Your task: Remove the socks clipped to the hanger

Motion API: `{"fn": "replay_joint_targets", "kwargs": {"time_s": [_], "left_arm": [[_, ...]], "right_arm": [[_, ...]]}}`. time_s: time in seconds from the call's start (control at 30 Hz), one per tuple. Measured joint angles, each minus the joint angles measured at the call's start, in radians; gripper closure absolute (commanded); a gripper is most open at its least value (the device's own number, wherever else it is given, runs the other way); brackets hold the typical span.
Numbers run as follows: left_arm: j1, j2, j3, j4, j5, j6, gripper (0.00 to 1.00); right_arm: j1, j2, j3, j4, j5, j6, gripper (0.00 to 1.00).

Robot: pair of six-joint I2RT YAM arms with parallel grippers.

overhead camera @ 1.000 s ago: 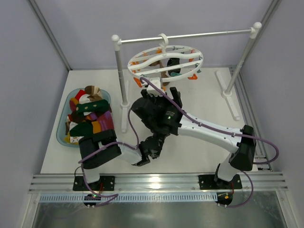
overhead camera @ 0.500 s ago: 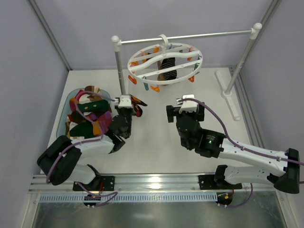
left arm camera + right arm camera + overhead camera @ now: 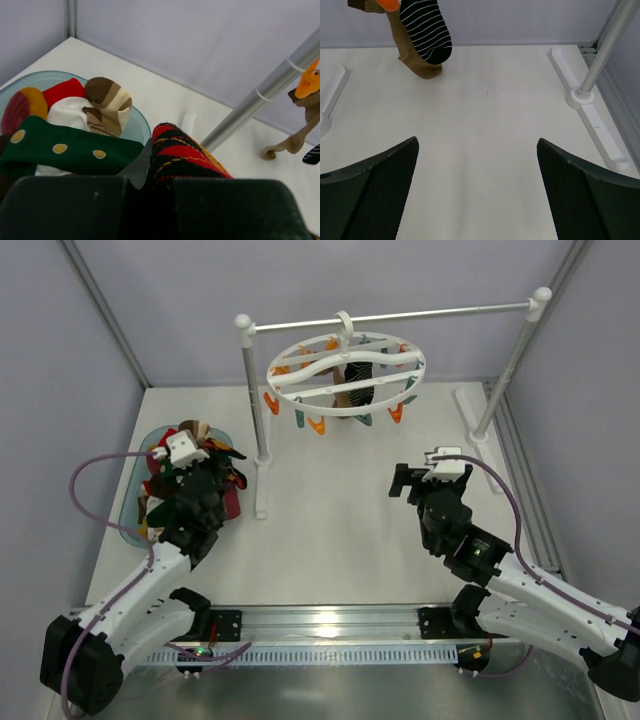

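Observation:
The round white hanger (image 3: pixel 345 365) hangs from the rack bar, and two socks are clipped under it. They are a black-white striped sock (image 3: pixel 427 32) and a brown sock (image 3: pixel 415 60), the brown one also seen in the left wrist view (image 3: pixel 295 140). My left gripper (image 3: pixel 228 468) (image 3: pixel 150 182) is shut on a red-and-black diamond-pattern sock (image 3: pixel 185 155), raised over the bowl. My right gripper (image 3: pixel 405 483) (image 3: pixel 477 165) hovers over bare table to the right of the hanger, open and holding nothing.
A bluish glass bowl (image 3: pixel 135 528) (image 3: pixel 142 127) at the left holds several loose socks, among them a green dotted one (image 3: pixel 65 147). The rack's bar (image 3: pixel 400 315) rests on a left post (image 3: pixel 258 430) and a right post (image 3: pixel 505 375), each with a foot on the table.
My left arm swung left from the table's middle to the bowl, carrying the diamond-pattern sock. My right arm drew back from the hanger to the right. The hanger shifted slightly.

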Motion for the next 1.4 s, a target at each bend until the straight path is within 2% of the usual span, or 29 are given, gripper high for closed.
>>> {"fn": "replay_joint_targets", "kwargs": {"time_s": [0.13,0.3,0.43,0.63,0.8,0.83,0.87,0.93,0.97,1.0,1.07,1.1,1.27,1.4], "left_arm": [[0.0,-0.159,0.022,-0.144,-0.054,-0.032,1.0],[0.008,-0.211,0.06,-0.213,-0.161,-0.038,1.0],[0.098,-0.16,0.06,-0.218,-0.224,-0.055,1.0],[0.328,0.011,0.042,-0.237,-0.177,-0.18,1.0],[0.381,0.089,0.008,-0.27,-0.168,-0.274,0.99],[0.382,0.09,0.005,-0.273,-0.168,-0.283,0.9],[0.382,0.09,0.005,-0.278,-0.168,-0.292,0.86],[0.383,0.09,0.005,-0.283,-0.168,-0.311,0.65],[0.383,0.09,0.005,-0.287,-0.167,-0.321,0.51],[0.383,0.09,0.004,-0.292,-0.164,-0.325,0.21],[0.384,0.09,0.002,-0.303,-0.156,-0.342,0.05],[0.384,0.09,0.002,-0.312,-0.151,-0.35,0.0],[0.384,0.077,0.002,-0.358,-0.129,-0.364,0.0],[0.384,-0.003,0.002,-0.392,-0.122,-0.364,0.0]], "right_arm": [[-0.048,-0.044,-0.036,0.005,-0.071,0.019,0.0],[-0.058,-0.071,-0.039,0.004,-0.122,0.032,0.0],[-0.06,-0.109,-0.053,0.004,-0.148,0.045,0.0],[-0.064,-0.142,-0.085,0.003,-0.172,0.059,0.0],[-0.067,-0.154,-0.102,0.001,-0.175,0.066,0.0],[-0.067,-0.157,-0.104,0.0,-0.175,0.067,0.0],[-0.067,-0.161,-0.104,0.0,-0.175,0.068,0.0],[-0.067,-0.172,-0.105,0.0,-0.174,0.07,0.0],[-0.068,-0.179,-0.106,0.001,-0.174,0.071,0.0],[-0.069,-0.185,-0.108,0.001,-0.174,0.072,0.0],[-0.071,-0.197,-0.112,-0.001,-0.174,0.074,0.0],[-0.071,-0.203,-0.113,-0.001,-0.174,0.075,0.0],[-0.071,-0.219,-0.115,-0.003,-0.176,0.079,0.0],[-0.071,-0.216,-0.115,-0.005,-0.181,0.082,0.0]]}}
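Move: The laundry bin's middle, where I take the argyle sock already in my left fingers, lies about 13 cm left of my left hand, some 4 cm ahead and 20 cm below. On its pile, the green dotted sock is roughly 10 cm ahead and 5 cm left of that hand, the brown-and-tan sock 17 ahead and 6 left; the left stand foot is about 13 ahead and 15 right. From my right hand the bin is some 78 cm left and 11 ahead. I sweep my left hand about 15 cm to the left over the bin, arching up and back some 4 cm first, then sinking about 12 cm onto the piled socks while it turns roughly 30 degrees counter-clockwise and tips its fingers down a little. There I open the fingers wide, let go of the argyle sock and start to lift away. ##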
